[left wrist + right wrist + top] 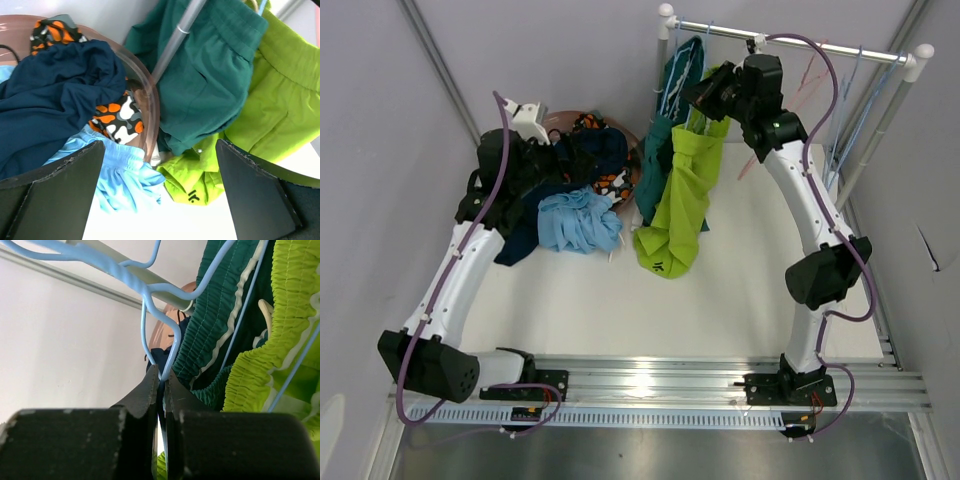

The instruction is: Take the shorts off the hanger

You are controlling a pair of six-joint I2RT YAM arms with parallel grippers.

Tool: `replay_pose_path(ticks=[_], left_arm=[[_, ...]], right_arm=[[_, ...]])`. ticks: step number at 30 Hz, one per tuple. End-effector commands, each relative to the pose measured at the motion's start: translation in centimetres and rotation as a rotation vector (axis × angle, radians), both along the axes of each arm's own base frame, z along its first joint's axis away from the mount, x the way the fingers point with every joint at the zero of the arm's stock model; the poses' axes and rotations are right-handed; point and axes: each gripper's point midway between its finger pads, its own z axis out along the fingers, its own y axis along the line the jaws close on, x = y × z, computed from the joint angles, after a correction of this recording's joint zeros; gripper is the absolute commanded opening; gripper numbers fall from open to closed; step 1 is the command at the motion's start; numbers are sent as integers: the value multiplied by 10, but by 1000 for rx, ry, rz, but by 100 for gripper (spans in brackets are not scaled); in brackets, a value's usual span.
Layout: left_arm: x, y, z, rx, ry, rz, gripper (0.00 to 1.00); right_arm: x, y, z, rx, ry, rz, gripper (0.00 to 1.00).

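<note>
Lime green shorts (678,205) and teal shorts (665,130) hang from the rail (790,40) on light blue wire hangers, their lower ends resting on the table. My right gripper (162,372) is up at the rail, shut on the wire neck of a light blue hanger (111,266). The teal waistband (210,325) and lime waistband (290,315) are just below it. My left gripper (160,142) stands open and holds nothing, raised by the bowl, facing the light blue shorts (125,175). Navy shorts (50,100) and blotch-patterned shorts (117,117) lie in the bowl.
The brown bowl (150,105) sits at the back left, and the light blue shorts (578,222) spill over its front. The rack's grey post (175,40) stands beside the bowl. Bare blue and pink hangers (840,100) hang at the rail's right end. Walls close in on both sides.
</note>
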Motion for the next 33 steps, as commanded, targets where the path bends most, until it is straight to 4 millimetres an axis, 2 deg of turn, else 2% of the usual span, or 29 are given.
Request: replay_pose_path(ticks=[1,2,3,6,9,12,13,15,16,17,18,23,29,33], left_arm=[[-25,-39,36,7,-125,-166,99],[-37,-59,46,32,-169,-228,99],[-46,-68,51,42,-192,-264,99],[-82,-99,72,14,-274,-433,99],[-107,-114,83,-45,-305,-545,99],[-117,-120,90,-70,-333,-571,99],[-119,-123,90,-77,-334,-585,99],[-124,-133,91,-100,-340,-627,99],[-129,-137,93,-110,-345,-649,99],[-134,-145,91,-115,-344,-675,99],[-135,-151,92,-121,-357,-689,99],[-152,-183,82,-139,-377,-783,99],[-150,-209,61,-141,-377,-822,99],[-144,-224,55,-124,-374,-793,99]], right_arm=[[-21,-18,64,17,-127,-36,0],[-24,-21,68,14,-130,-41,0],[-29,-26,81,19,-155,-49,0],[-42,-37,101,23,-192,-69,0],[-51,-48,116,20,-219,-95,0],[-59,-51,119,23,-210,-97,0],[-67,-52,125,25,-220,-95,0],[-72,-50,117,11,-201,-111,0],[-83,-51,126,18,-219,-114,0],[-85,-47,116,11,-198,-107,0],[-87,-47,114,19,-191,-115,0],[-109,-42,124,42,-212,-101,0],[-127,-32,134,60,-229,-79,0],[-133,-28,133,66,-224,-66,0]])
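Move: The right hand already grips the blue hanger by its stem. The green shorts on it hang with their middle some 8 cm back, 1 cm left and 20 cm below; the rail is about 5 cm ahead, 3 cm right and 12 cm above. From the open left hand, the green shorts are 24 cm right, 1 cm ahead and 12 cm below; the teal shorts 19 cm right, 12 cm ahead; the blue shorts about 8 cm ahead, 30 cm below. Up first and then mostly back, the right hand carries the held hanger off and away from the rail, ending some 11 cm back and 8 cm higher, fingers still shut. The left hand sweeps about 21 cm right and 15 cm back towards the green shorts, arching up and then sinking, turning some 45 degrees clockwise with its fingers wide open. ##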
